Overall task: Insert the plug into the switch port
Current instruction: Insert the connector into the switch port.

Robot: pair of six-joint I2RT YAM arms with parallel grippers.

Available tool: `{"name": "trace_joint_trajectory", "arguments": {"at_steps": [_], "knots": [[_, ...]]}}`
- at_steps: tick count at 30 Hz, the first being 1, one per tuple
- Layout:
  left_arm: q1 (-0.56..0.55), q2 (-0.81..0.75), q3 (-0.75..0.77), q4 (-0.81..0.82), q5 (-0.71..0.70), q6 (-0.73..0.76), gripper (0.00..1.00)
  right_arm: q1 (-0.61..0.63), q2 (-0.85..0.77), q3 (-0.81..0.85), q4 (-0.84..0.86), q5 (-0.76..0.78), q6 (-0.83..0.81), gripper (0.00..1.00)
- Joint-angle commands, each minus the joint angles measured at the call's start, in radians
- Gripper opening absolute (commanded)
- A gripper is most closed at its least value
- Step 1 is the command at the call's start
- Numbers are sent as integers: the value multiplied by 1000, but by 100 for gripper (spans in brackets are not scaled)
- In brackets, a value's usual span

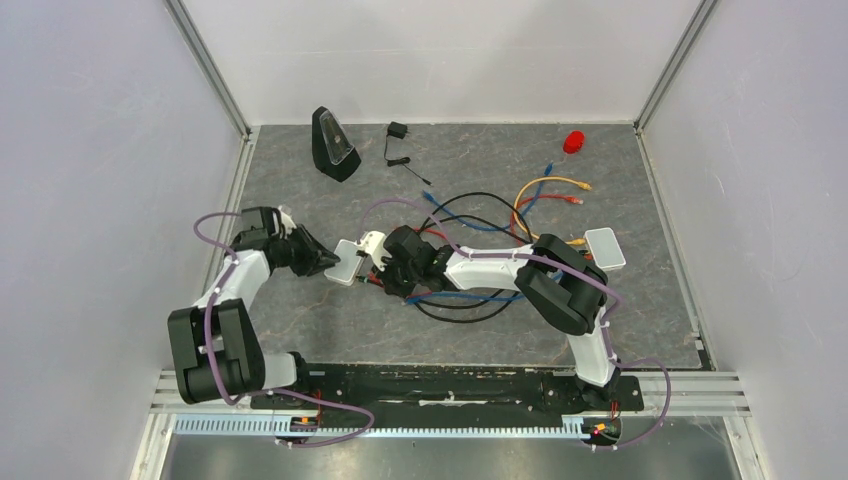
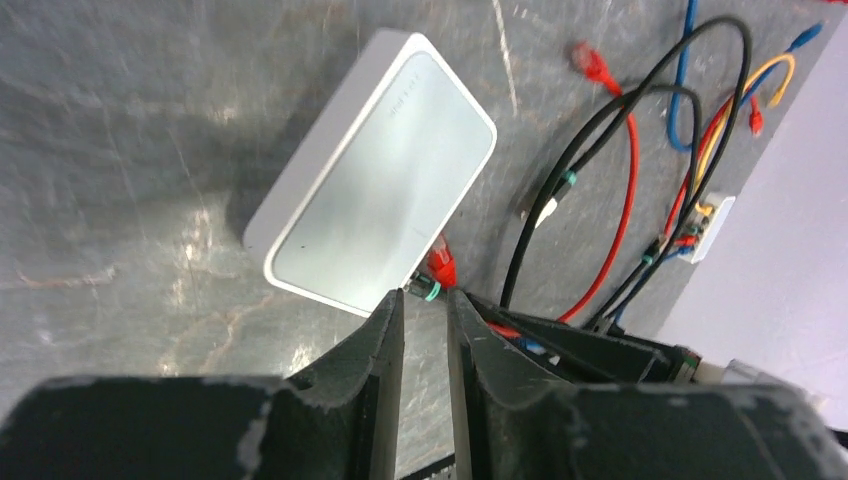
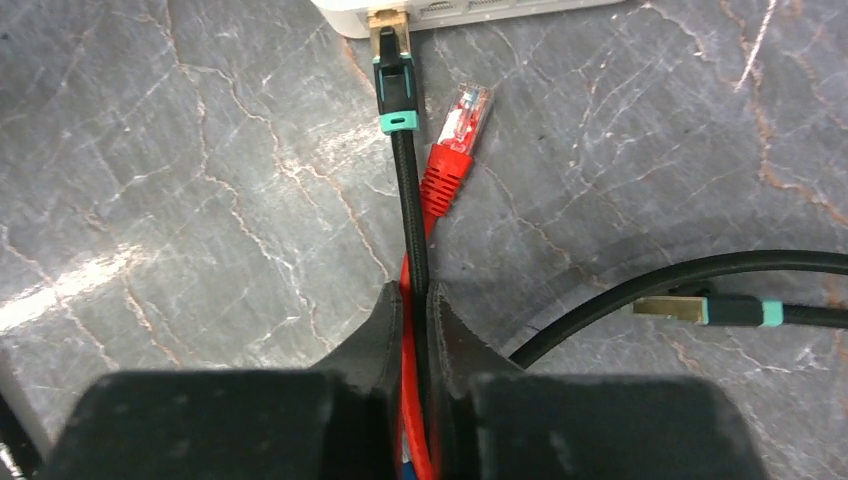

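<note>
The switch (image 2: pixel 380 180) is a flat pale box lying on the marbled table, also seen in the top view (image 1: pixel 347 266). A black plug with a teal band (image 3: pixel 393 90) points its gold tip into a port in the switch's edge (image 3: pixel 385 18). My right gripper (image 3: pixel 415 290) is shut on that plug's black cable (image 3: pixel 410 210) a little behind the plug, with a red cable pinched beside it. My left gripper (image 2: pixel 425 300) stands narrowly open at the switch's near corner, with only bare table between its fingers. From above, both grippers (image 1: pixel 325 262) (image 1: pixel 385 268) flank the switch.
A loose red plug (image 3: pixel 455 140) lies right beside the black one. A tangle of cables (image 1: pixel 480 250) spreads behind the right arm. A second pale box (image 1: pixel 605 248) sits at right, a black wedge device (image 1: pixel 335 143) and a small adapter (image 1: pixel 397 132) at the back.
</note>
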Motion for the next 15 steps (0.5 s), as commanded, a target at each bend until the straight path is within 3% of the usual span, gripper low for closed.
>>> {"name": "trace_joint_trajectory", "arguments": {"at_steps": [1, 2, 4, 15], "knots": [[-11, -64, -87, 90, 77, -84, 29, -11, -20, 35, -19, -78, -16, 16], [-13, -77, -100, 89, 57, -82, 29, -11, -24, 35, -28, -55, -15, 27], [-14, -101, -123, 89, 19, -81, 29, -11, -49, 17, -30, -29, -12, 35], [-61, -198, -193, 105, -93, -131, 29, -2, -110, -34, 23, -120, 45, 31]]}}
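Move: The right hand, its fingers shut about the black cable, has the switch port with the cable's plug about 7 cm to its left and 2 cm ahead, at nearly its own height. The white switch's middle is some 10 cm left and 5 cm ahead, the loose red plug 4 cm left and 3 cm ahead, and a loose black plug 7 cm ahead and 1 cm left. From the left hand the port lies 4 cm to the right, level fore and aft, about 4 cm below. The right fingers spread to about a third open and let go of the black cable just behind its plug; the hand then rises some 3 cm, easing back about 1 cm, so that it clears both the black cable and the red one beside it. The left hand, still partly open, draws back about 3 cm from the white switch, going slightly right and down as well, and slows to a near stop behind the switch's near edge. ##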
